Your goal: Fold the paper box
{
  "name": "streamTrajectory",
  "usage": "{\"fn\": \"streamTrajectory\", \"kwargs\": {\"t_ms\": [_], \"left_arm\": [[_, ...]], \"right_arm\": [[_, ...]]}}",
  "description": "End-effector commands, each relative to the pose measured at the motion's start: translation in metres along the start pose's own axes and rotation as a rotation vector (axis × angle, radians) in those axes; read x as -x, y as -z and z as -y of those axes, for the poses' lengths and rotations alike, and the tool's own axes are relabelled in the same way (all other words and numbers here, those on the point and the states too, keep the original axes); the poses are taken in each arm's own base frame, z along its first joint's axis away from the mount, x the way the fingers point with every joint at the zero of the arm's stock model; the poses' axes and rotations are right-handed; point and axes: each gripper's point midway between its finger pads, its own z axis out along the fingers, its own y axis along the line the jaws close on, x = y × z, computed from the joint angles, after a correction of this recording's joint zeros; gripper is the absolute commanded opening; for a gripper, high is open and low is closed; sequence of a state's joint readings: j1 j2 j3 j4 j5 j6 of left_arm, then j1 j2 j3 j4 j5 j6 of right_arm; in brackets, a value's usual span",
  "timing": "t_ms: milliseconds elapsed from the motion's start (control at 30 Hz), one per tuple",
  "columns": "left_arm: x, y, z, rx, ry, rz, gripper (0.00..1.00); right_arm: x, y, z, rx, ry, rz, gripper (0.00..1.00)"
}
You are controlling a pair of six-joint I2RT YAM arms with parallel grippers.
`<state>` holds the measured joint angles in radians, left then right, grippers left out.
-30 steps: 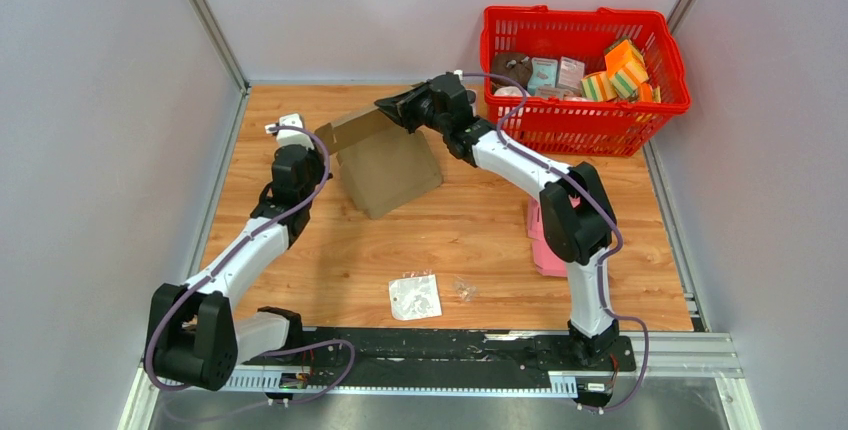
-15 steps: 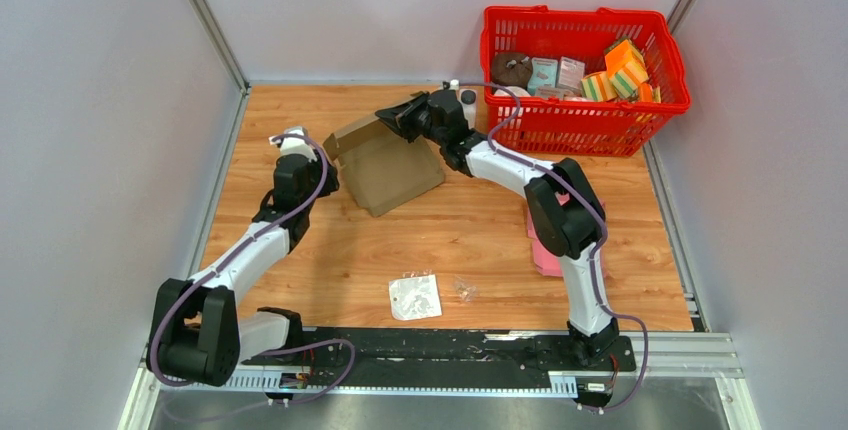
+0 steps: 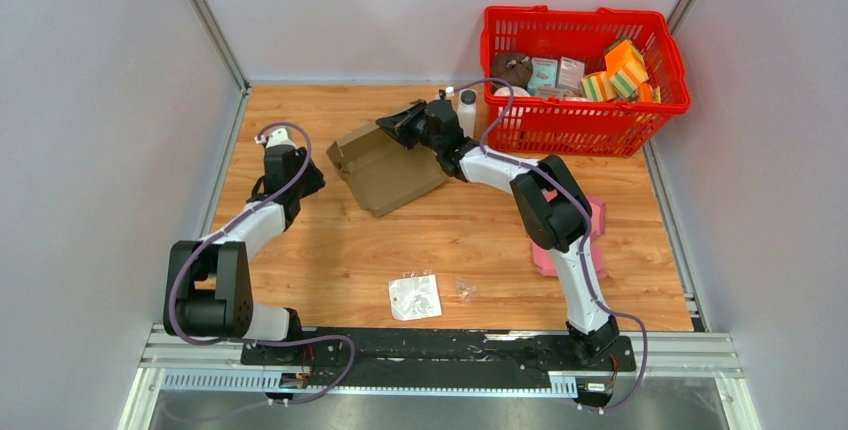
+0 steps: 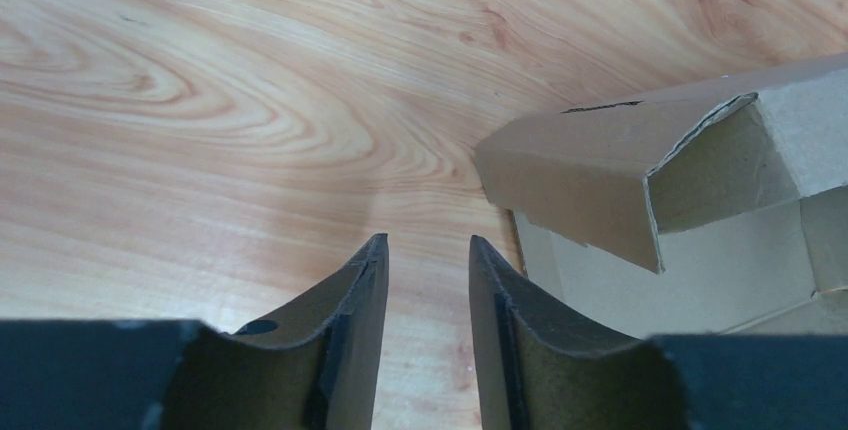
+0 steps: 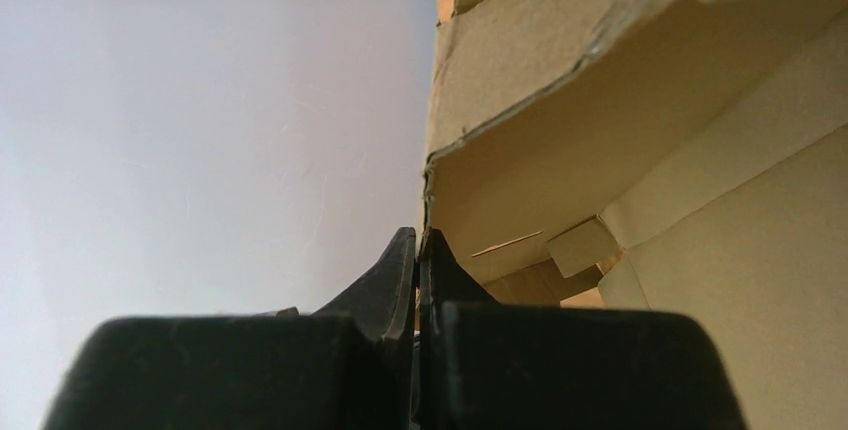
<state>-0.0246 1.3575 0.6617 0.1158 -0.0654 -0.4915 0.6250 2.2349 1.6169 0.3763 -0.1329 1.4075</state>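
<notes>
The brown paper box (image 3: 385,165) lies partly folded on the wooden table, its flaps raised at the back left. My right gripper (image 3: 392,128) is at the box's far edge, shut on a thin cardboard flap. In the right wrist view the flap's edge runs straight into the shut gripper (image 5: 418,240), with the paper box (image 5: 600,120) open to the right. My left gripper (image 3: 316,180) is just left of the box, apart from it. In the left wrist view that gripper (image 4: 428,250) stands open over bare wood, the paper box's (image 4: 640,180) corner flap to its right.
A red basket (image 3: 585,65) full of small packages stands at the back right, a white bottle (image 3: 467,102) just left of it. A pink item (image 3: 560,250) lies under the right arm. A small plastic bag (image 3: 415,297) lies near the front edge. Grey walls close both sides.
My left gripper opened, let go of the box and moved down. The box came down flatter onto the table as my right gripper moved down with its flap.
</notes>
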Motion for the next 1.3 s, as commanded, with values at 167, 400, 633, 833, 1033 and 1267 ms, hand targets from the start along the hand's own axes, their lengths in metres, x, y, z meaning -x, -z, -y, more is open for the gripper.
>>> {"fn": "streamTrajectory", "kwargs": {"t_ms": [167, 400, 633, 833, 1033, 1267], "left_arm": [[0.027, -0.021, 0.042, -0.206, -0.083, 0.068, 0.48], [0.031, -0.035, 0.06, -0.261, -0.152, 0.039, 0.49], [0.031, -0.04, 0.082, -0.279, -0.183, 0.008, 0.45], [0.025, -0.023, 0.077, -0.268, -0.184, -0.006, 0.45], [0.037, 0.006, 0.045, -0.155, -0.11, 0.059, 0.51], [0.034, -0.013, 0.041, -0.171, -0.107, -0.049, 0.47]], "right_arm": [[0.014, -0.009, 0.023, -0.045, -0.042, 0.019, 0.0], [0.016, -0.014, 0.023, -0.056, -0.056, 0.014, 0.0], [0.015, -0.016, 0.024, -0.06, -0.075, 0.004, 0.0], [0.018, -0.014, 0.022, -0.058, -0.07, 0.007, 0.0], [0.019, -0.014, 0.019, -0.056, -0.059, 0.01, 0.0], [0.018, -0.015, 0.021, -0.055, -0.073, 0.005, 0.0]]}}
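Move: The box's left corner flap stands about 8 cm ahead of the left hand, some 6 cm to its right and slightly lower; the middle of the box is roughly 6 cm ahead and 17 cm right. From the right hand, already on the raised far wall's edge, that flap is about 10 cm left and 3 cm back, while the box middle is 6 cm back and 2 cm right, well below. The white bottle stands some 18 cm right and 2 cm ahead. With its shut fingers still pinching the upper edge of the raised far wall, the right hand eases forward and slightly down, 1 to 2 cm, and then holds. The open left hand reaches about 6 cm forward and just as far right around the corner flap, turning some 15 degrees clockwise, then draws back and lifts about 3 cm, turning partway back, fingers still open. ##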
